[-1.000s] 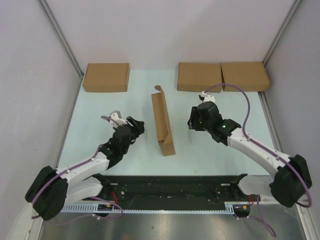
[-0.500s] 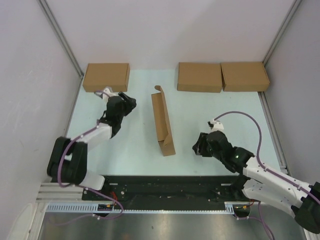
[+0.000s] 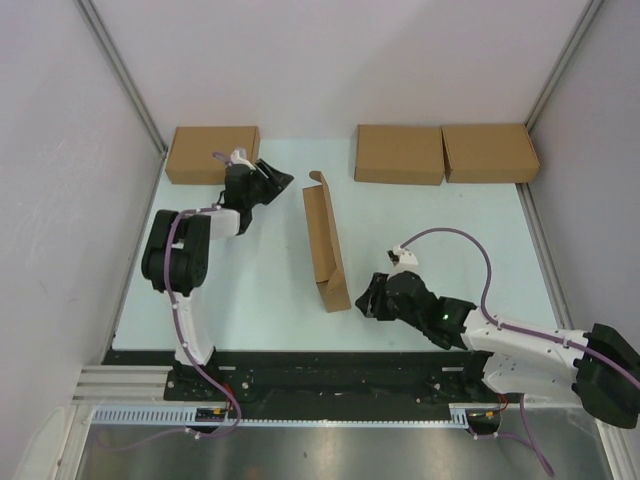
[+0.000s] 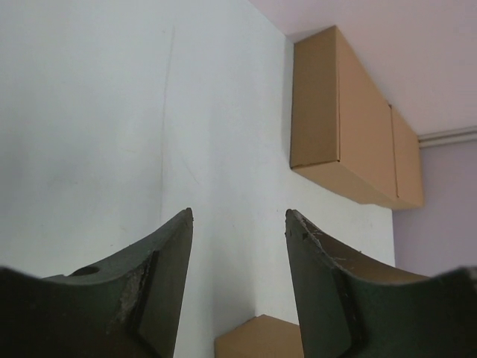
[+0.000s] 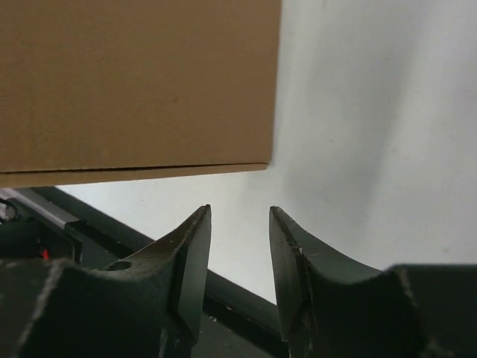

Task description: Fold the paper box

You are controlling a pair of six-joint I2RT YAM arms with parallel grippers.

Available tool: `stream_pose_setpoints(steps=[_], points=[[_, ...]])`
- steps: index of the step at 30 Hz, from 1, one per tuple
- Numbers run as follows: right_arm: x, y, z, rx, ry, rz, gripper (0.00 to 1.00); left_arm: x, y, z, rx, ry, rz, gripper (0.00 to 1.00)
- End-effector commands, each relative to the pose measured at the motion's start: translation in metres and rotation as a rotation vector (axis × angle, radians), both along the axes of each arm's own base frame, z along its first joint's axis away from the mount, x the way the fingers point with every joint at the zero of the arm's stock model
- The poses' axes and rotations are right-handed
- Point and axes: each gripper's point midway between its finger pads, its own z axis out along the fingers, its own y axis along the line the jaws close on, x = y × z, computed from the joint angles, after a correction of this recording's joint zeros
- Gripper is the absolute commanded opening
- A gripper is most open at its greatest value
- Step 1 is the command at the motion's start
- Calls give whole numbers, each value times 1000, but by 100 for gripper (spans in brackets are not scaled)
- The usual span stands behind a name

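Observation:
The paper box point(image 3: 325, 240) is a long, narrow brown cardboard piece in the middle of the table, running from far to near, with a flap sticking up at its far end. My left gripper point(image 3: 284, 181) hovers to the left of that far end, open and empty. In the left wrist view a corner of the paper box point(image 4: 257, 339) shows below the left gripper point(image 4: 239, 216). My right gripper point(image 3: 361, 300) sits just right of the box's near end, open. In the right wrist view the paper box point(image 5: 134, 82) fills the upper left, beyond the right gripper point(image 5: 240, 211).
Three closed brown boxes line the back edge: one at the left point(image 3: 212, 154) and two side by side at the right point(image 3: 399, 153) point(image 3: 490, 152). The right pair point(image 4: 335, 119) also shows in the left wrist view. A black rail point(image 3: 340, 365) runs along the near edge.
The left arm swung from the near left up to the back left. The right arm pulled back and left to the paper box's near end. Both sets of jaws narrowed a little.

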Motion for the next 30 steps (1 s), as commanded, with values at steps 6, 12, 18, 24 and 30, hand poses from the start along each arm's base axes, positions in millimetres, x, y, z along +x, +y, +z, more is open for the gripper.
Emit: stream_pose_setpoints(steps=[6, 12, 18, 24, 30], points=[[-7, 35, 25, 161, -43, 26, 41, 10, -35, 28, -109, -114, -139, 57], [-5, 39, 21, 160, -39, 32, 40, 6, -59, 30, -126, -138, -207, 57], [13, 27, 25, 160, -49, -10, 40, -6, -84, 27, -138, -148, -271, 56], [28, 17, 28, 165, -61, -28, 41, -17, -99, 24, -138, -156, -322, 56], [36, 14, 26, 165, -61, -36, 41, -31, -99, 20, -140, -141, -325, 56]])
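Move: The flap at the standing paper box's far end lies about 10 cm to the left hand's right, roughly level with it both forward and in height. The box body runs back from there, its middle some 17 cm back and 13 cm right of this hand. The left stock box is about 23 cm left, 8 cm ahead and 5 cm lower. From the right hand, the box's near end is roughly 7 cm left and 2 cm ahead, at about its own height. The left fingertips reach the far-end flap and seem to touch it, after a sweep of about 10 cm to the right that ends drifting 2 cm back, the hand turning some 15 degrees clockwise, fingers still part-open. Close by the near end, the right hand shifts 3 cm left, then about 4 cm forward along the box's right side while easing back right, part-open. ##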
